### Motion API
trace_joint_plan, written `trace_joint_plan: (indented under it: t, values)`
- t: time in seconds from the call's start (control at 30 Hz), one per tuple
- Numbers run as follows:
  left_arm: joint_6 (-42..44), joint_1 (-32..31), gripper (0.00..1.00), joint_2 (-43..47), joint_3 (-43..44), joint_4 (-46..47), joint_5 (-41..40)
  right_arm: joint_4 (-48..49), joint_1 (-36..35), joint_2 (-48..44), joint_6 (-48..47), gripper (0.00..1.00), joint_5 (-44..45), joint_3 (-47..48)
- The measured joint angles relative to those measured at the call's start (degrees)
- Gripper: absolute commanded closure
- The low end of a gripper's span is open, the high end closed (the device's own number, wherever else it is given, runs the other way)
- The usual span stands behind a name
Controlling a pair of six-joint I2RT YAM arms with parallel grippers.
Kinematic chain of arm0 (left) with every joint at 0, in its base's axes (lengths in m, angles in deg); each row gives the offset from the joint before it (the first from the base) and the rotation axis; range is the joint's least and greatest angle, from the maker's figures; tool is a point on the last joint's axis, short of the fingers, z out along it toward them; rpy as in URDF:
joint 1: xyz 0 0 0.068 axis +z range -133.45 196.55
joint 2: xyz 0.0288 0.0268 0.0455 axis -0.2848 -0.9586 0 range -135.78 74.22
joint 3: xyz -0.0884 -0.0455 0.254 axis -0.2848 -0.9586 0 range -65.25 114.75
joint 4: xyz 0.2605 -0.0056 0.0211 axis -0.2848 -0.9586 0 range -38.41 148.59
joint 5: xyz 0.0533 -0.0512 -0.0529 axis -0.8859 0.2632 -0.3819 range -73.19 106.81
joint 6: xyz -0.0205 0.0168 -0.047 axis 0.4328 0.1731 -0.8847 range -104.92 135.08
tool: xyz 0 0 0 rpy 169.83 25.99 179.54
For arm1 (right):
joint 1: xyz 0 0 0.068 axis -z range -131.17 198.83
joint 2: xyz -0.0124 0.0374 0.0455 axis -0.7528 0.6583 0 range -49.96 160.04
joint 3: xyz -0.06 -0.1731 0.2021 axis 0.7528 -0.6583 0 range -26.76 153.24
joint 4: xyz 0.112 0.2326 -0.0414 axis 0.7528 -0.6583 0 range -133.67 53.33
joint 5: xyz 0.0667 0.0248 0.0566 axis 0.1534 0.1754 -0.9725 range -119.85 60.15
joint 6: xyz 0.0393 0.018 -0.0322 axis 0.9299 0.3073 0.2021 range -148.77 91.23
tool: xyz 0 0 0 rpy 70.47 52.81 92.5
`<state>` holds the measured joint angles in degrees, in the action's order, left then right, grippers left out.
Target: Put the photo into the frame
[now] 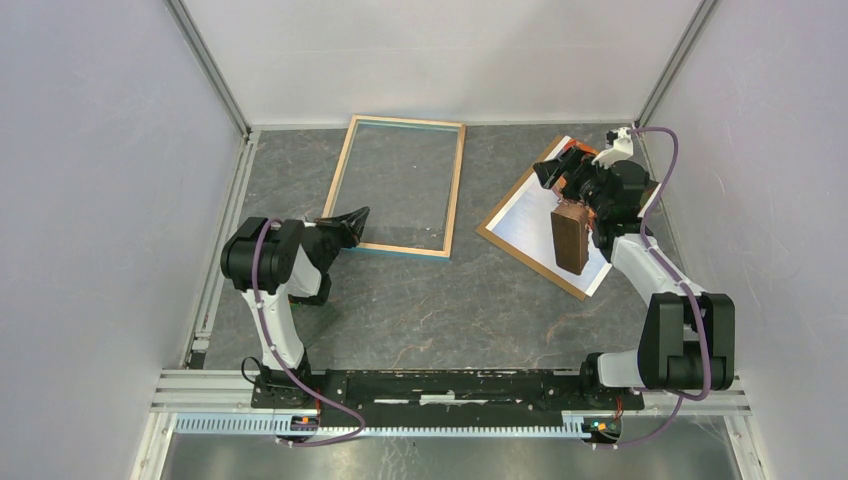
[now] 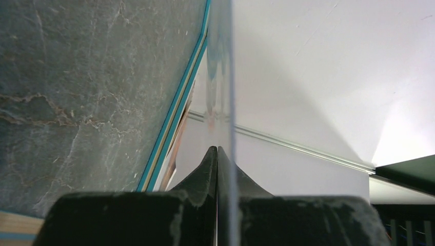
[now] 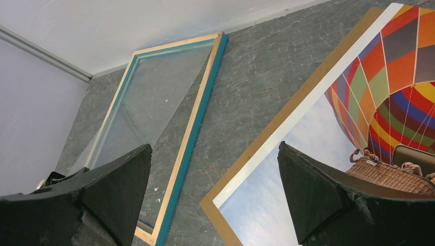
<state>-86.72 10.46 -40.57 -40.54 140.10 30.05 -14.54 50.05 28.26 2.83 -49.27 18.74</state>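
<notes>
The frame (image 1: 455, 180) lies flat at the back middle, light wood side up. Its blue edge (image 2: 174, 123) shows in the left wrist view. My left gripper (image 1: 357, 216) is at its near left corner, jaws shut (image 2: 216, 149) on a thin see-through sheet seen edge-on. The photo (image 1: 525, 215) lies balloon side up (image 3: 390, 77) on a brown backing board (image 1: 492, 233) at the right. My right gripper (image 1: 558, 172) hovers over the photo's far left part, open and empty (image 3: 215, 146). The frame also shows in the right wrist view (image 3: 192, 128).
White walls with metal rails close in the table on the left, back and right. The brown board's edge (image 3: 287, 118) sticks out past the photo. Bare grey stone tabletop (image 1: 440, 300) lies between the frame, the board and the arm bases.
</notes>
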Motion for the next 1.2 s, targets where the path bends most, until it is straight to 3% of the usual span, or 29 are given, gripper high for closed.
trace_joint_plan:
  t: [0.57, 0.63, 0.83, 1.2]
  values:
    - [-0.44, 0.13, 0.93, -1.53, 0.11, 1.66, 0.26, -0.02, 0.00, 0.61, 0.00, 0.02, -0.02, 0.00]
    - [0.52, 0.26, 0.88, -1.27, 0.13, 0.81, 0.28, 0.00, 0.00, 0.72, -0.02, 0.02, -0.02, 0.00]
    - [2.93, 0.57, 0.58, -0.26, 0.33, -1.88, 0.42, 0.00, 0.00, 1.11, 0.00, 0.02, -0.02, 0.00]
    - [7.21, 0.76, 0.38, 7.52, 0.55, -14.95, 0.92, -0.04, 0.00, 1.36, -0.04, 0.02, -0.04, 0.00]
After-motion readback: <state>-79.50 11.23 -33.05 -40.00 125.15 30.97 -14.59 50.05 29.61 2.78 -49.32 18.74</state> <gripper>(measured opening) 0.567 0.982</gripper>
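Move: The left hand holds the near edge of the clear sheet, whose middle lies about 13 cm ahead and 8 cm to its right. The frame it is being laid into has its middle at much the same spot, some 5 cm lower than the hand. The coloured blocks lie roughly 15 cm back and 15 cm to the left. From the idle right hand, the frame is about 12 cm ahead, 35 cm to the left and 18 cm below. Down by only about 1 cm goes the left hand at the frame's near side, after a short hold, bringing the pinched near edge of the clear sheet towards the frame. As it sinks, its fingers open from shut to a little over half, letting go of the sheet, and the wrist rolls slightly, left side up, staying beside the edge. ##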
